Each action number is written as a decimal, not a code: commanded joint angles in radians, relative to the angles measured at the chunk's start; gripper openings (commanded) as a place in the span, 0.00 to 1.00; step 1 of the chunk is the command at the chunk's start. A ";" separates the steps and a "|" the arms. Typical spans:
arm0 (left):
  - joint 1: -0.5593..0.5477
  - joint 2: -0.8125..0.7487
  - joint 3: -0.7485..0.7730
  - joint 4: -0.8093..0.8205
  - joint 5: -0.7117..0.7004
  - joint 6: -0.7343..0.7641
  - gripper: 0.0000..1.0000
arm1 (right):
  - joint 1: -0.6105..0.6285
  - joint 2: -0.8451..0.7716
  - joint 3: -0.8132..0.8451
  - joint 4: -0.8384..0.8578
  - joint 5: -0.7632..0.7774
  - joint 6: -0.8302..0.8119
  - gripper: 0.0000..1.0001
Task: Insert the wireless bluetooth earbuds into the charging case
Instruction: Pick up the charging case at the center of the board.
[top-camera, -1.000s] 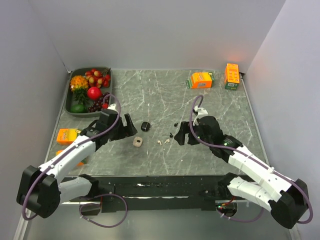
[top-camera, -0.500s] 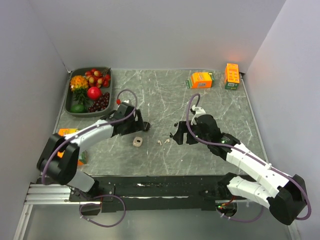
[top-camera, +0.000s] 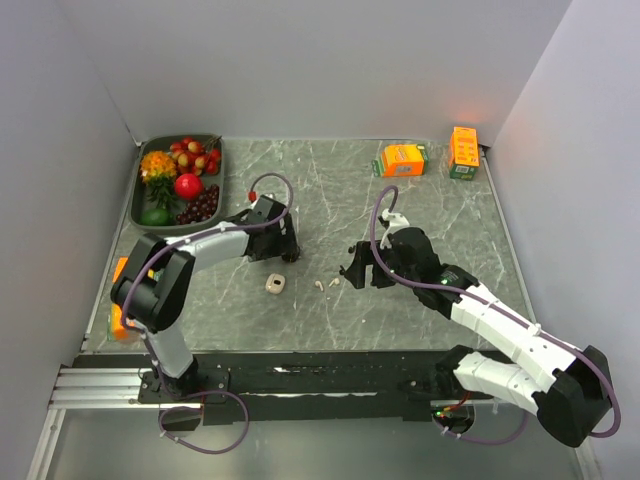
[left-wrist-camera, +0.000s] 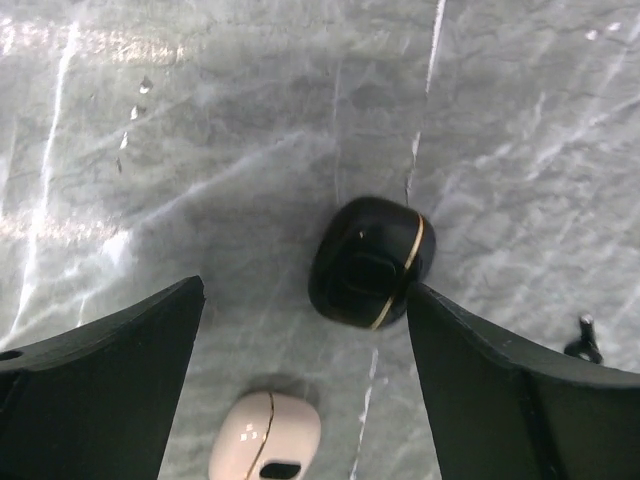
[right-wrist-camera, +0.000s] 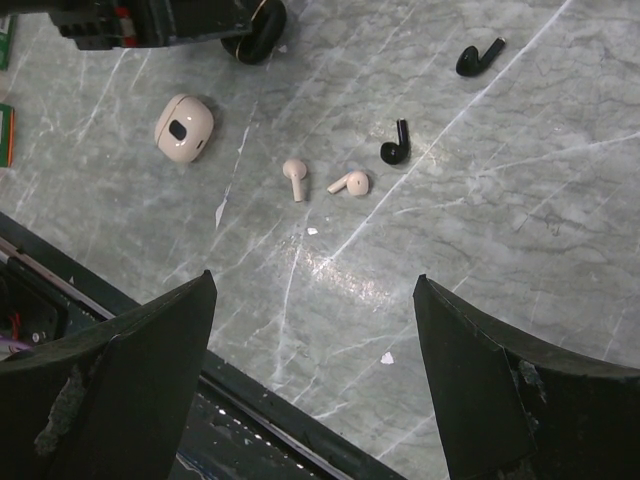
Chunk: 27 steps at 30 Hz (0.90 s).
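Observation:
The black charging case (left-wrist-camera: 370, 262), shut with a gold seam, lies just beyond my left gripper (left-wrist-camera: 305, 290), close to its right fingertip. That gripper is open and holds nothing. A white charging case (left-wrist-camera: 268, 440), also shut, lies between the left fingers, nearer the wrist. In the right wrist view two white earbuds (right-wrist-camera: 294, 178) (right-wrist-camera: 351, 182) and two black earbuds (right-wrist-camera: 395, 145) (right-wrist-camera: 478, 57) lie loose on the marble. My right gripper (right-wrist-camera: 315, 283) hangs open above the table, nearer than the buds. From above, the left gripper (top-camera: 287, 247) covers the black case.
A dark tray (top-camera: 140, 200) of fruit stands at the back left. Two orange boxes (top-camera: 402, 159) (top-camera: 463, 152) sit at the back right. An orange carton (top-camera: 121, 270) lies by the left edge. The table's dark front rail (right-wrist-camera: 250, 400) runs below the right fingers.
My left arm has swung right and forward until its gripper stands over the black case, and its jaws have narrowed slightly. The right arm has barely moved.

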 joint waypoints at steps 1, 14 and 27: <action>-0.003 0.043 0.070 0.011 -0.025 0.021 0.87 | 0.008 -0.004 0.035 0.020 -0.001 -0.009 0.88; -0.044 0.125 0.138 -0.036 -0.076 0.055 0.80 | 0.008 -0.021 0.015 0.018 0.004 -0.005 0.88; -0.075 0.164 0.158 -0.062 -0.027 -0.066 0.48 | 0.007 -0.044 0.009 0.011 0.001 0.023 0.88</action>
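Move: The black charging case lies close under the left hand, about 3 cm to its right, 2 cm farther out and 2 cm below the fingertips. The white case sits some 8 cm nearer the base than the black one and 4 cm to its left; the left one of the white earbuds lies about 10 cm right of the left hand and 6 cm back. From the right hand, the black case is about 12 cm ahead, 18 cm left and 12 cm lower. The left hand, its open fingers pointing steeply down, eases about 2 cm to the right and some 1.5 cm forward over the black case while sinking about 1.5 cm, so that the fingers come down on either side of the case. With the hand nearly still and low, the fingers then close from almost wide open to about half and pinch the case by its two sides, the wrist rolling only some 5 degrees. ##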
